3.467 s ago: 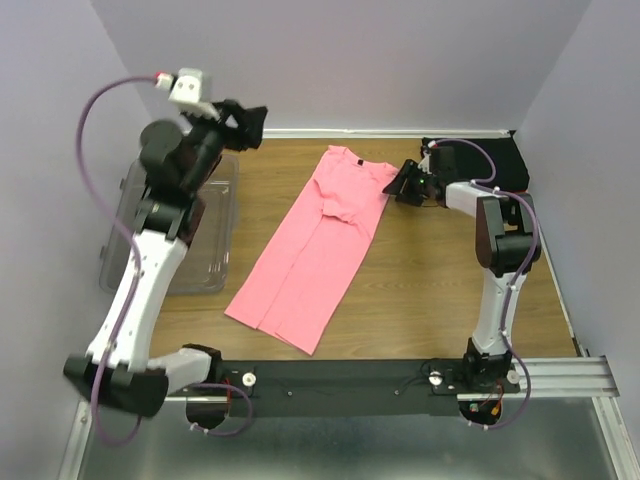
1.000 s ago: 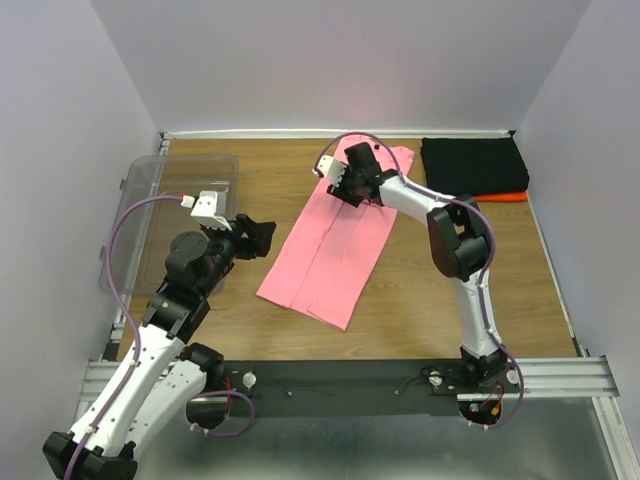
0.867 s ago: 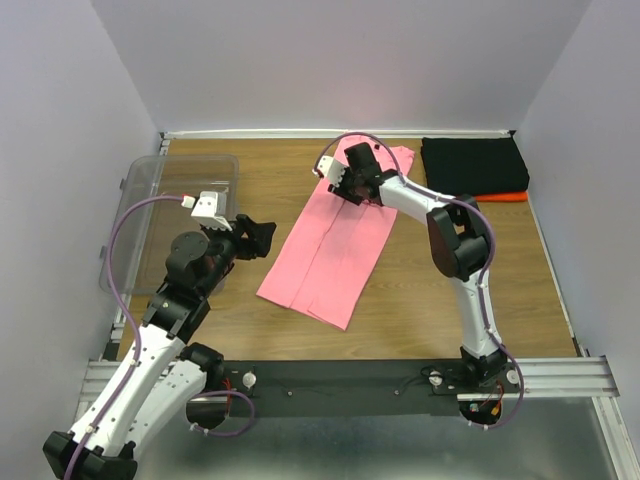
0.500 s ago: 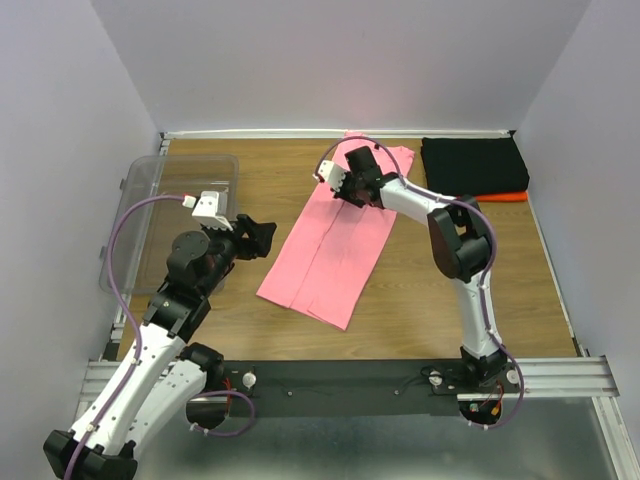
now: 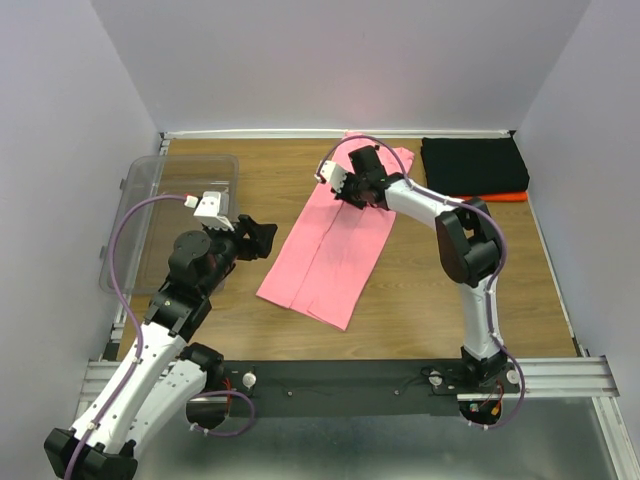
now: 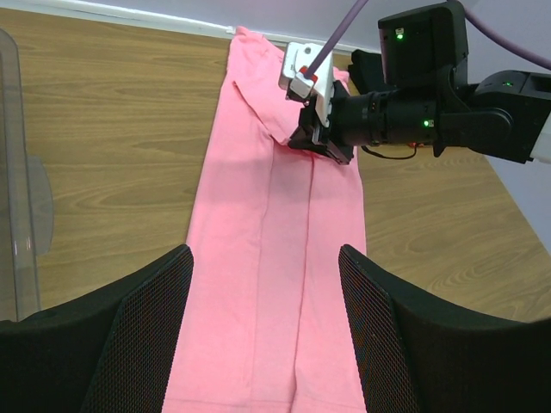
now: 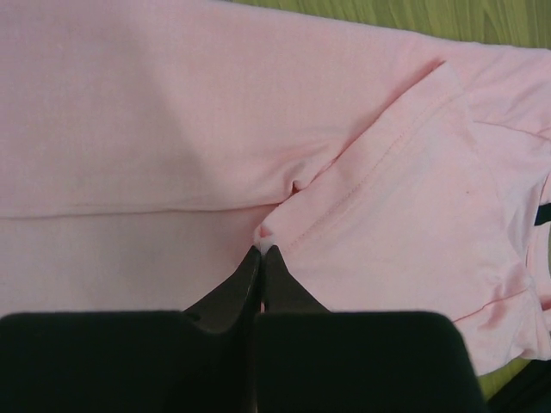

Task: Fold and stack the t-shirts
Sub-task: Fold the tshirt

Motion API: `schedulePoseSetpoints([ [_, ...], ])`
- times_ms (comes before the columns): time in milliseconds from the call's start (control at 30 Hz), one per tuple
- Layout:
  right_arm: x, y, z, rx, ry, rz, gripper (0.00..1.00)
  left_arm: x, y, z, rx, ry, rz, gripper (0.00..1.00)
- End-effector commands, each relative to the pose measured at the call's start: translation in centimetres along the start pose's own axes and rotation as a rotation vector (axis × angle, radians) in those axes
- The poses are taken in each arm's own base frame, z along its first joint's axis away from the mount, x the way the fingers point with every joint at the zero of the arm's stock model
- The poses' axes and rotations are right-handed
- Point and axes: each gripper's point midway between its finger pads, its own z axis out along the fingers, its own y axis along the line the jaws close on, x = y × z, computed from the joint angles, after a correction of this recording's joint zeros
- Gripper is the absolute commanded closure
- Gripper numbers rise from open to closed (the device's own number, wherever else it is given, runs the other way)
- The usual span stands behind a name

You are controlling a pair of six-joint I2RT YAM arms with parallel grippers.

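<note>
The pink t-shirt [image 5: 330,255] lies as a long narrow strip across the middle of the table, both sides folded in. My right gripper [image 5: 355,195] is at its far end, shut on the tip of the folded-in sleeve [image 7: 379,198]; the pinched fabric shows at the fingertips [image 7: 262,249]. My left gripper [image 5: 262,237] hovers open just left of the strip's near end, and the pink t-shirt [image 6: 275,249] shows between its fingers [image 6: 164,310] untouched. A folded black t-shirt [image 5: 472,165] lies at the back right on an orange-red one [image 5: 510,196].
A clear plastic tub [image 5: 165,215] stands at the left, behind my left arm. Purple walls close in the back and both sides. Bare wooden table [image 5: 450,280] lies right of the pink strip.
My right gripper has moved left and closed on the pink sleeve tip. The left arm has held still over the last second.
</note>
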Motion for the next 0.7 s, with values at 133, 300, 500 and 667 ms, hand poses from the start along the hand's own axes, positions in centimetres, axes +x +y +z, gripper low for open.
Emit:
schedulePoseSetpoints([
  [133,-0.6,1.8,-0.5,-0.064,-0.028,0.029,0.71,0.7,0.0,0.1,0.016,0.02,0.002,0.23],
  [300,-1.8,2.5,-3.9,-0.089,-0.086,0.069,0.43,1.3,0.2,0.5,0.009,0.044,0.003,0.21],
  [500,-1.4,14.5,-13.3,-0.568,-0.307,-0.164,0.27,2.5,0.5,1.3,0.002,0.087,-0.003,0.19],
  [667,3.6,24.2,-15.6,-0.764,-0.242,-0.397,0.27,2.3,0.2,1.1,0.016,0.081,-0.013,0.18],
])
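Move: The pink t-shirt's near-right corner lies roughly 32 cm back from the right hand, straight behind it and about 3 cm lower; the pinched flap edge sits right at its fingertips. The near-left corner is some 24 cm back and 18 cm left of the right hand. From the left hand, the near-right corner is about 9 cm back, 14 cm right and 23 cm below. Right fingers open, free the flap, then draw back about 20 cm towards the near-right corner, turning counter-clockwise. ##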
